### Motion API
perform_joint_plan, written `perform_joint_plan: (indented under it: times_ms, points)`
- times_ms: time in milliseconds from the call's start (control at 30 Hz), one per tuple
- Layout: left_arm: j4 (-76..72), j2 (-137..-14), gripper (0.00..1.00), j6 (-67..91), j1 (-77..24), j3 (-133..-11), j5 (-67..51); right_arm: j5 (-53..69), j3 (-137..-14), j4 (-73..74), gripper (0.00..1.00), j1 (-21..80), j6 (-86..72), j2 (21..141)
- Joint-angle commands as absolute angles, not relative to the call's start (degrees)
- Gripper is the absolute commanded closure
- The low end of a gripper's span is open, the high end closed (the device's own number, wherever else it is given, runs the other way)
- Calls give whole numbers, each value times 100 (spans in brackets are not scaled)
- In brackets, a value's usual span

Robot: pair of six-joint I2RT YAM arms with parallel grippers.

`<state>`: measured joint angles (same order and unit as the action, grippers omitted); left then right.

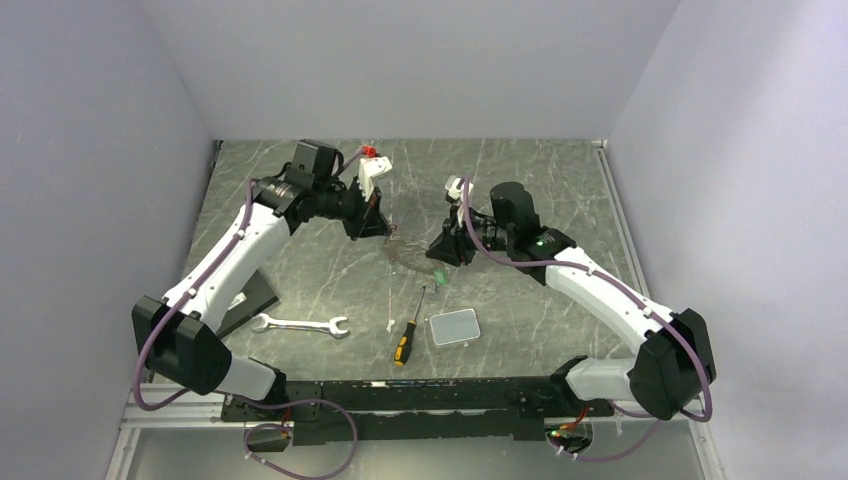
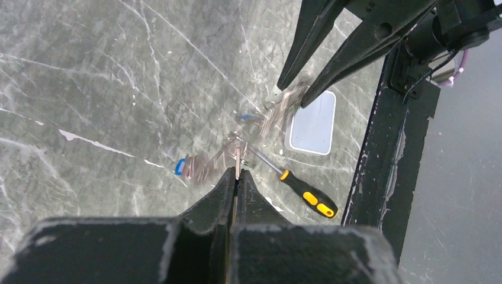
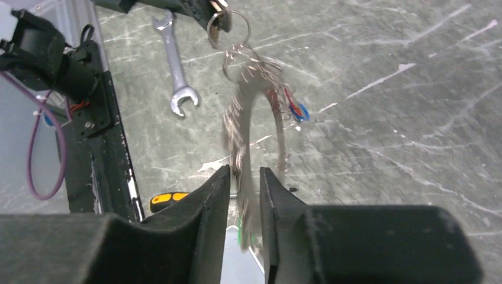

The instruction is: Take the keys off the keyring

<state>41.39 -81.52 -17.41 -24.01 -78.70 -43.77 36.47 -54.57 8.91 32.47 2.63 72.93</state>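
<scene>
My left gripper (image 2: 237, 171) is shut on the thin metal keyring (image 2: 237, 155), holding it above the table. The same keyring (image 3: 228, 25) shows at the top of the right wrist view, pinched in the left fingertips. Several silvery keys (image 3: 251, 112) hang from it, blurred by motion, with a blue-and-red tag (image 3: 298, 110) to one side. My right gripper (image 3: 244, 171) has its jaws parted a little. A blurred key with a green tag (image 3: 241, 234) passes loosely between them, with a gap on each side. From above, the two grippers (image 1: 372, 225) (image 1: 440, 255) face each other over the table's middle.
A yellow-and-black screwdriver (image 1: 405, 340), a silver wrench (image 1: 300, 324) and a grey rounded box (image 1: 454, 327) lie near the front edge. A dark flat plate (image 1: 245, 300) lies beside the left arm. Walls close in the table on three sides.
</scene>
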Motion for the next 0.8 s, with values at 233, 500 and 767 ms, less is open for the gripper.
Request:
perform_joint_plan:
  times_ms: [233, 500, 767]
  points:
    - [4555, -8177, 100, -2191, -2433, -8449, -4966, 4366, -5554, 899, 50, 3226, 905, 7021]
    - [5372, -8374, 100, -2767, -2493, -8931, -5202, 4775, -5960, 1396, 38, 3208, 1789, 7011]
    - [5543, -8483, 100, -2584, -2669, -9079, -5446, 5287, -6284, 1497, 38, 3208, 2348, 7094]
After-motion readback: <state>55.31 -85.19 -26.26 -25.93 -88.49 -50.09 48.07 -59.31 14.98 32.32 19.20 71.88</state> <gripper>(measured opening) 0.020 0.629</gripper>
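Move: Below and between the hands, the keyring hangs from the left fingers, its middle about 5 cm to the left hand's right, 3 cm back and 8 cm down. From the right hand, which is already part-open, that middle is roughly 4 cm left, 1 cm back and 4 cm down. On the table some 19 cm under the right hand lie the screwdriver, 10 cm back and 5 cm left, and the white tin, 10 cm back and 4 cm right. Opening wide beside the hanging keyring, the right hand rises about 3 cm and draws back some 2 cm, turning roughly 15 degrees counter-clockwise as its forward side tips up. The left hand keeps its pinch on the small rings at the keyring's top and carries it about 3 cm back and 2 cm up, turning some 10 degrees clockwise. ##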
